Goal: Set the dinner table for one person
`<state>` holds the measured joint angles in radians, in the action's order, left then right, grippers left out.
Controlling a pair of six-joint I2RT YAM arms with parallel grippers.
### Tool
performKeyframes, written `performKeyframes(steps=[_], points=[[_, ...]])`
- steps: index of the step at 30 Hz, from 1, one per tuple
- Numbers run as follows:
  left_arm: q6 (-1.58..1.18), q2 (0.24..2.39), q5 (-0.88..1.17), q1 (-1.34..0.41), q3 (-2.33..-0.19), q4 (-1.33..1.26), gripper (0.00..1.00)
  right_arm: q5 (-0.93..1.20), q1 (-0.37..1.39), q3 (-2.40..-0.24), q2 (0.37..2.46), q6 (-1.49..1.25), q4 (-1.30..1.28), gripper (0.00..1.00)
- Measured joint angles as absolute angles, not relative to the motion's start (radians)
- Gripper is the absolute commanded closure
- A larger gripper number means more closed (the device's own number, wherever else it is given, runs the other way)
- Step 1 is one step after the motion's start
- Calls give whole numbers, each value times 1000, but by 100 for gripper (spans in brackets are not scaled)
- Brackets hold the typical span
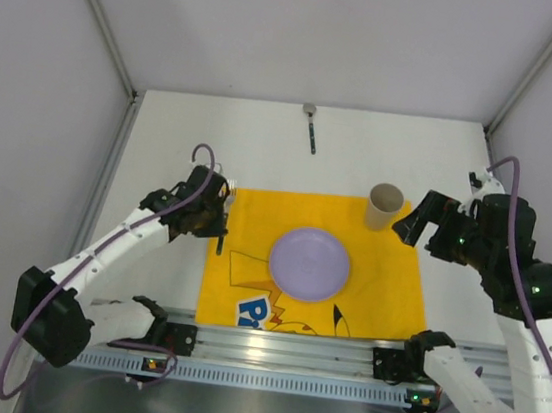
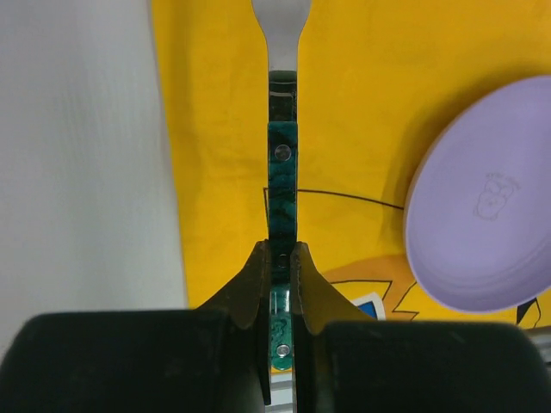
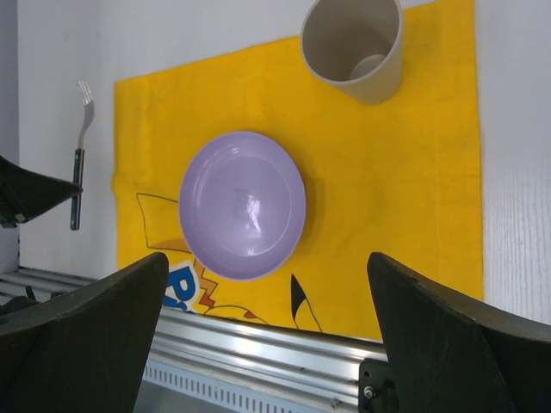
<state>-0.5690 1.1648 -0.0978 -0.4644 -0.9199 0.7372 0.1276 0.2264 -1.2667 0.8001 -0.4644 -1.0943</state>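
My left gripper is shut on the green handle of a silver fork, close above the left edge of the yellow cartoon-print mat on the white dinner table. The fork also shows in the top view and in the right wrist view. A purple plate lies in the middle of the mat. A beige cup stands upright at the mat's far right corner. My right gripper is open and empty, raised just right of the cup. In its own view the jaws stand wide apart.
A second utensil with a dark handle and a silver head lies on the table's far side, behind the mat. An aluminium rail runs along the near edge. Grey walls close in the table on the left, right and back.
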Motion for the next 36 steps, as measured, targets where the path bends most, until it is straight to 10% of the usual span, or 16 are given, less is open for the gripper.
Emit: performKeyframes(steps=[19, 26, 27, 36], points=[[-880, 1277, -142, -754, -779, 659, 100, 108, 226, -1184, 693, -439, -1192, 0], [-933, 1288, -136, -790, -781, 676, 31, 86, 226, -1170, 697, -432, -1195, 0], [-933, 1288, -140, -790, -789, 690, 2, 82, 226, -1171, 704, -430, -1192, 0], [-795, 1446, -247, -769, -1179, 791, 2, 127, 226, -1311, 991, -428, -1072, 0]])
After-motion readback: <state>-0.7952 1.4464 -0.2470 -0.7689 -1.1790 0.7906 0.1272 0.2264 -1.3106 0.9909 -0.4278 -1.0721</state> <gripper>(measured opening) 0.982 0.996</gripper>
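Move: My left hand holds the fork by its handle over the placemat's left side. The bare strip beside the plate, where the handle is to go, is roughly 6 cm back, 6 cm to the right and 8 cm below. The plate's middle is about 24 cm right and 1 cm ahead; the printed letters lie some 15 cm back and 10 cm right. From my right hand, that strip is around 38 cm left, about level fore and aft, and 25 cm below. With the fork still pinched, my left hand sinks about 7 cm while going back and right by similar amounts, tipping its fingers some 10 degrees steeper, then opens wide to let the fork go. It rises clear, swinging forward and a little right over the mat. My empty, open right hand eases back and down, then turns forward some 7 cm. ##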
